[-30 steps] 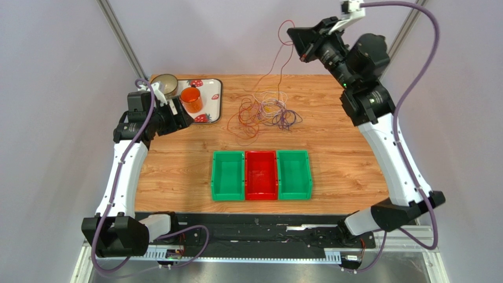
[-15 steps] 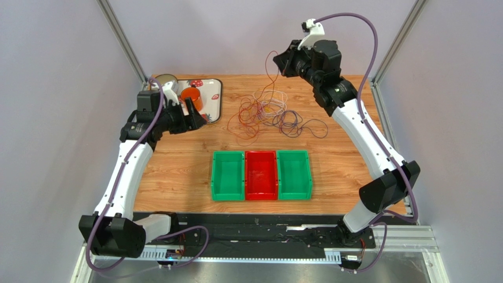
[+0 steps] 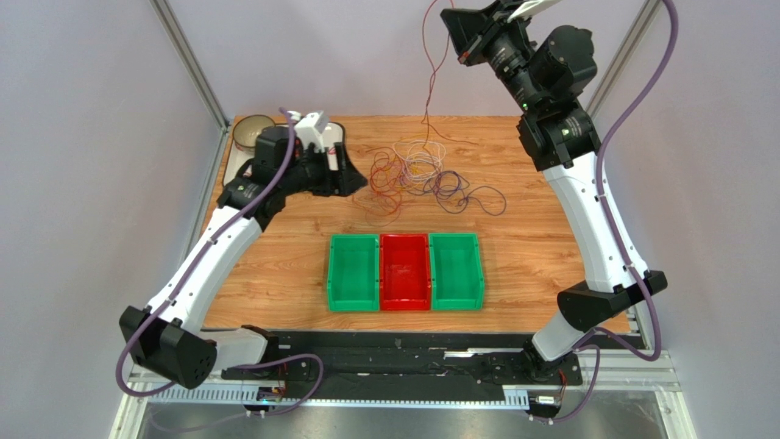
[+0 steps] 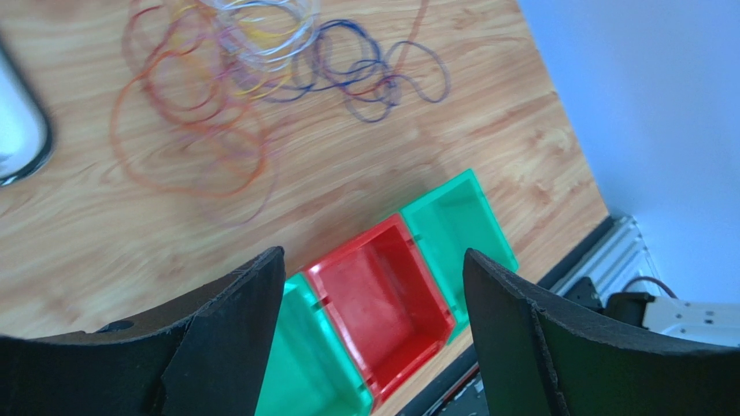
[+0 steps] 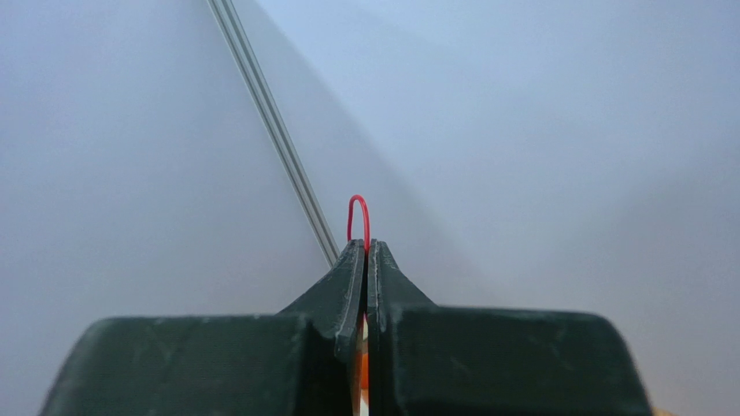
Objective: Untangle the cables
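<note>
The cables [image 3: 414,172] lie in a loose tangle of orange-red, purple and whitish loops at the back middle of the table, also seen in the left wrist view as cables [image 4: 260,69]. One orange-red cable [image 3: 430,82] rises from the pile to my right gripper [image 3: 450,27], held high above the table. That right gripper [image 5: 366,251] is shut on it, a small red loop [image 5: 358,212] poking out past the tips. My left gripper [image 3: 359,176] hovers open just left of the pile; in its own view the left gripper [image 4: 373,260] has nothing between its fingers.
Three small bins stand in a row in front of the pile: green [image 3: 353,273], red [image 3: 405,271], green [image 3: 456,271]. A bowl [image 3: 252,131] and a tray [image 4: 17,130] are at the back left, the tray largely hidden by the left arm.
My right gripper has risen with the orange-red cable, drawing it up out of the pile. My left arm has swung right from the tray to the pile's left edge.
</note>
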`<action>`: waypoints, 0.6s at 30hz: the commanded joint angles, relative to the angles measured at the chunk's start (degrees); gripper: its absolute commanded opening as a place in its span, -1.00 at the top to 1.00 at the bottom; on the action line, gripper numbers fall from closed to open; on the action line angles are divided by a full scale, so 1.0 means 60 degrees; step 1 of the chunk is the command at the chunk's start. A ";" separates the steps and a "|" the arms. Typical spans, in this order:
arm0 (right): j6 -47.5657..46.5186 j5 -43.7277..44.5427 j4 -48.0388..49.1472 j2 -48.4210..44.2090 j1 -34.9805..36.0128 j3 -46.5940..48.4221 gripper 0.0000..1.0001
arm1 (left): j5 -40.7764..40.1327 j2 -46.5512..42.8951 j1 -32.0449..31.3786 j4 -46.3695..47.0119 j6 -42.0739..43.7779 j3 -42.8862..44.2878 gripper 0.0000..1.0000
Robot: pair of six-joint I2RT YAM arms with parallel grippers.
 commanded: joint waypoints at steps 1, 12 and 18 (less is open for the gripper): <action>0.0312 -0.0023 0.0537 -0.0015 0.0028 0.0583 1.00 | -0.0508 0.0913 -0.0724 0.1582 -0.0444 0.0644 -0.67; 0.0445 0.0240 0.0318 -0.0279 0.0028 0.0481 1.00 | -0.0918 0.4323 -0.2145 0.3971 0.0419 0.1889 -0.73; 0.0474 0.0314 0.0303 -0.0455 0.0028 0.0276 1.00 | -0.1296 0.5760 -0.2452 0.5463 0.0170 0.2227 -0.68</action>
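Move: The red cable, pinched high by the right hand, hangs to the pile; its lower stretch is about 17 cm ahead of the left hand, 16 cm to its right and 12 cm below. The tangled pile lies some 16 cm ahead, 14 cm right and 28 cm down, with the blue loops about 13 cm ahead and 23 cm right. From the right hand, that red stretch is roughly 9 cm ahead, 2 cm left and 43 cm below. The left hand sweeps some 15 cm to the right towards the hanging red cable, at first nearly level, then also reaching about 8 cm forward and sinking by nearly as much, its wrist swinging round about 10 degrees clockwise and its fingers staying wide open. The right hand keeps its shut pinch on the red cable, lifts it a last 2 cm or so and then holds it nearly still, high above the table, while the other hand comes in. ##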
